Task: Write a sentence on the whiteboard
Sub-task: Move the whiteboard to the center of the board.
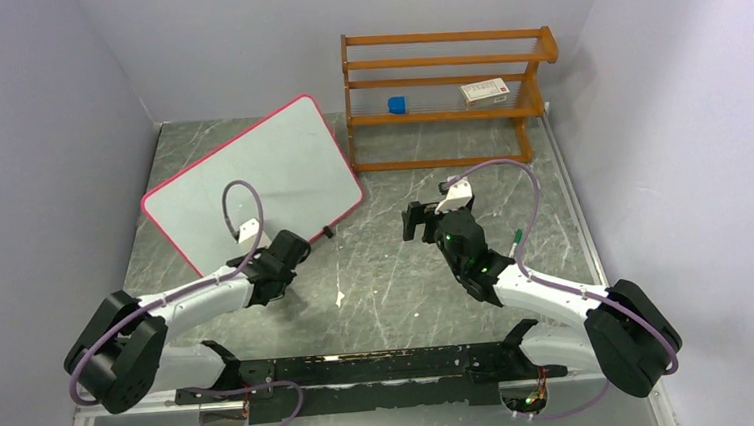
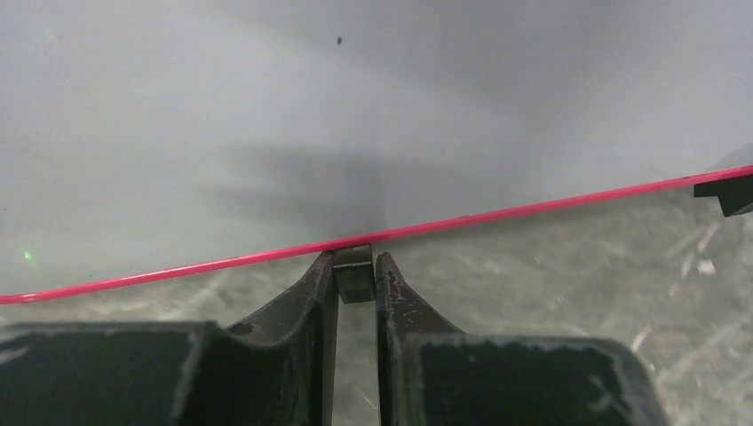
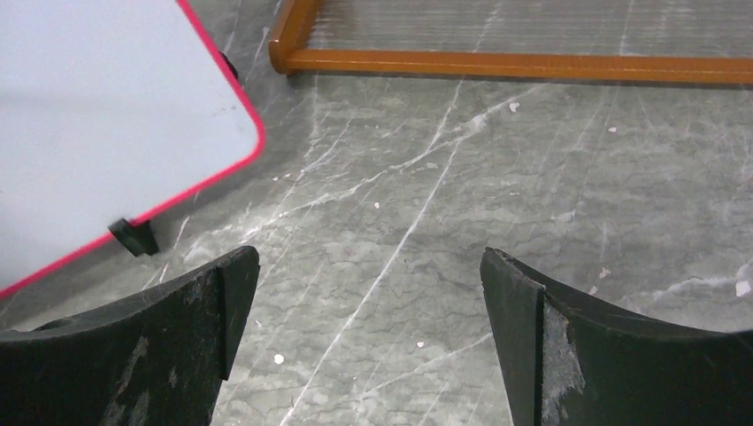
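The whiteboard (image 1: 250,177), white with a thin pink-red frame, lies slanted at the back left of the table. Its surface (image 2: 266,133) shows no writing. My left gripper (image 1: 290,247) is at the board's near edge. In the left wrist view this gripper (image 2: 355,266) is shut on a small black foot (image 2: 353,273) just under the pink frame. A second foot (image 2: 728,191) sits further right along that edge. My right gripper (image 1: 416,220) hovers wide open over bare table to the right of the board (image 3: 107,115), with nothing between its fingers (image 3: 222,293). A green-capped pen is in view beside my right arm.
A wooden rack (image 1: 444,78) stands at the back, right of the board, with a small blue object (image 1: 396,103) and a white box (image 1: 485,90) on its shelf. Its bottom rail (image 3: 515,62) lies ahead of the right gripper. Grey walls enclose the marble table (image 1: 387,272).
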Motion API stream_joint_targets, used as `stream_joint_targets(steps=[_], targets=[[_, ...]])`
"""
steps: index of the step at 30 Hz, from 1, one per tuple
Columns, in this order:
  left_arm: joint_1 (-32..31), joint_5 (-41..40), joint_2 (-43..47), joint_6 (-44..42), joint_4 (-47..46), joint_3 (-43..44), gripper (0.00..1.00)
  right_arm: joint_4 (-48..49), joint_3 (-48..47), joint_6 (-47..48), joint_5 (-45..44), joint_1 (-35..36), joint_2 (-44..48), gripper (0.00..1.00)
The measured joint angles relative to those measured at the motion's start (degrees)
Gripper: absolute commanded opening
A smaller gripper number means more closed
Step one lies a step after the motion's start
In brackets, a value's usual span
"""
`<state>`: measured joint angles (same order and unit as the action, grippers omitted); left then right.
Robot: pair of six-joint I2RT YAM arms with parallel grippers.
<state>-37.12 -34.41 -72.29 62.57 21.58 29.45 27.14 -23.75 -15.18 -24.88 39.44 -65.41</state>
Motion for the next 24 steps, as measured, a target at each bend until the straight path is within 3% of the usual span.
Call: stream_joint_targets(steps=[7, 15, 24], targets=[[-9.7, -1.5, -6.0, 4.6, 0.4, 4.3, 0.05, -3.3, -0.1, -2.0, -1.8, 0.0, 1.7, 1.00], [-19.4, -3.2, -14.6, 9.2, 0.6, 11.6, 0.05, -15.0, -2.7, -6.6, -7.4, 0.0, 11.9, 1.00], [-24.7, -3.5, -23.2, 11.1, 1.5, 20.6, 0.05, -26.5, -4.5, -9.3, -11.8, 0.0, 20.1, 1.00]])
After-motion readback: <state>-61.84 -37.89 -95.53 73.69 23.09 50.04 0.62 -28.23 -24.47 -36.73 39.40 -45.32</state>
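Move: The left hand already pinches the black foot at the whiteboard's near edge; the whiteboard's middle is about 12 cm ahead, 3 cm left and 8 cm up. The table centre lies some 21 cm to this hand's right and 4 cm ahead, the shelf's middle about 40 cm right and 24 cm ahead. From the open right hand, the whiteboard's middle is roughly 33 cm left, 6 cm ahead and 6 cm below. Left hand drags its still-pinched whiteboard foot about 17 cm right, turning 15 degrees clockwise; right hand lifts away rightward. ##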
